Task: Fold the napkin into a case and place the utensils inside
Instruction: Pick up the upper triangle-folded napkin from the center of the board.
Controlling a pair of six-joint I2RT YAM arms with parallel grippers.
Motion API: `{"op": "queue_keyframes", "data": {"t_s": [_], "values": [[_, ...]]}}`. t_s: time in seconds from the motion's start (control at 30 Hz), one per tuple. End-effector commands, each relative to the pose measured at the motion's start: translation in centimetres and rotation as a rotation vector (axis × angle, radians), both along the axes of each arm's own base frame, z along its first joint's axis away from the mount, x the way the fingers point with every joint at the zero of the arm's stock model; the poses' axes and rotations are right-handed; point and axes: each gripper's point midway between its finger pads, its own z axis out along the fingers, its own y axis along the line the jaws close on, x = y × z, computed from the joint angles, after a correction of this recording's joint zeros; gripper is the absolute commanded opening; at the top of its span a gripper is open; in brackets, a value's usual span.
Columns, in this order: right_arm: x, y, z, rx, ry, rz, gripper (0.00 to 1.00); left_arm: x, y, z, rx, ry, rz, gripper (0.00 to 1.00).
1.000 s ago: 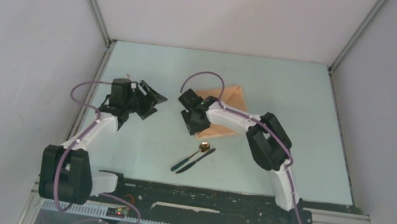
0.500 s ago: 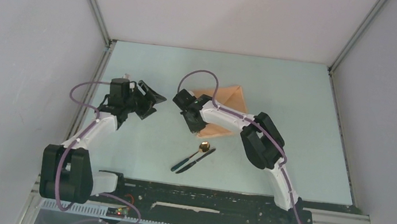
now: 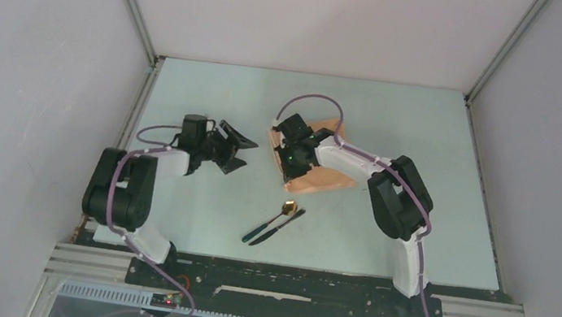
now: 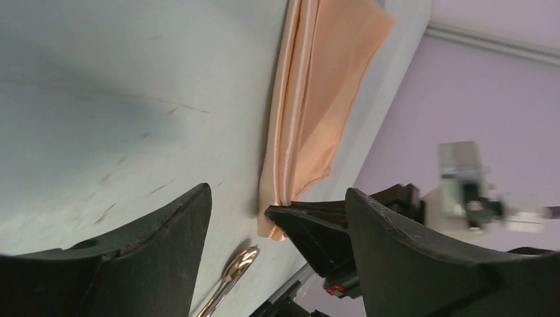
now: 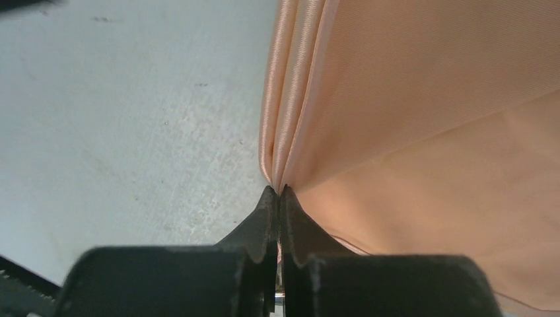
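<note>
The peach-tan napkin (image 3: 323,177) lies folded on the table, layered along its left edge (image 5: 280,99). My right gripper (image 3: 288,168) is shut on that folded edge near its front corner; in the right wrist view its fingertips (image 5: 269,198) pinch the cloth layers. My left gripper (image 3: 247,154) hovers open just left of the napkin, empty, facing it (image 4: 323,86). The utensils lie in front of the napkin: a spoon with a gold bowl (image 3: 288,207) and dark handle, and a slim dark knife (image 3: 284,223) beside it. The spoon (image 4: 239,262) also shows in the left wrist view.
Grey side walls and metal frame rails (image 3: 130,3) close in the light table (image 3: 427,145) on both sides. A black base rail (image 3: 278,281) runs along the near edge.
My right gripper has closed on the napkin's folded edge and shifted right and back with it. The left arm has come down and its open gripper has moved right, toward the napkin.
</note>
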Motion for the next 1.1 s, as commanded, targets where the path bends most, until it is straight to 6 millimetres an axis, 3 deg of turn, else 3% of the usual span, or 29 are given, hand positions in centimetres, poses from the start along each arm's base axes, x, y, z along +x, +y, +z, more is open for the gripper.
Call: {"op": "queue_keyframes", "data": {"t_s": [0.0,0.13,0.27,0.43,0.8,1.07], "values": [[1.3,0.9,4.6,0.182,-0.033,0.04,0.0,3.7,-4.6,3.1,-0.091,-0.126,-0.05,0.79],[1.6,0.0,5.5,0.211,-0.029,0.028,0.0,6.0,-4.6,0.8,0.037,-0.091,0.002,0.79],[1.9,-0.6,5.9,0.231,-0.026,0.019,0.0,7.9,-5.3,-0.5,0.06,-0.059,-0.023,0.77],[2.1,-0.6,6.0,0.246,-0.029,0.021,0.0,8.2,-5.5,-2.8,0.096,0.02,-0.013,0.69],[2.2,-0.4,6.8,0.262,-0.043,0.025,0.0,10.3,-6.4,-4.9,0.125,0.026,-0.017,0.67],[2.3,-0.3,6.8,0.259,-0.04,0.023,0.0,11.7,-6.5,-6.0,0.172,0.036,0.008,0.51]]}}
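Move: The far-left end of the folded napkin strip lies about 12 cm ahead of the left gripper, 7 cm to its right and 6 cm lower. The strip's near end, already pinched by the right gripper, is level with the left hand, some 11 cm to the right; the spoon bowl sits about 7 cm back and 13 cm right. From the right gripper, the far end is roughly 13 cm ahead and 5 cm left, about 1 cm lower. Bring the left gripper about 11 cm forward and 7 cm right towards the strip's far end, making most of the rightward travel first, then sink to some 5 cm lower so the fingers straddle the strip, and narrow them partway without shutting. Meanwhile keep the right pinch, raise it about 3 cm and hold there, tilting its left side up some 10 degrees. ##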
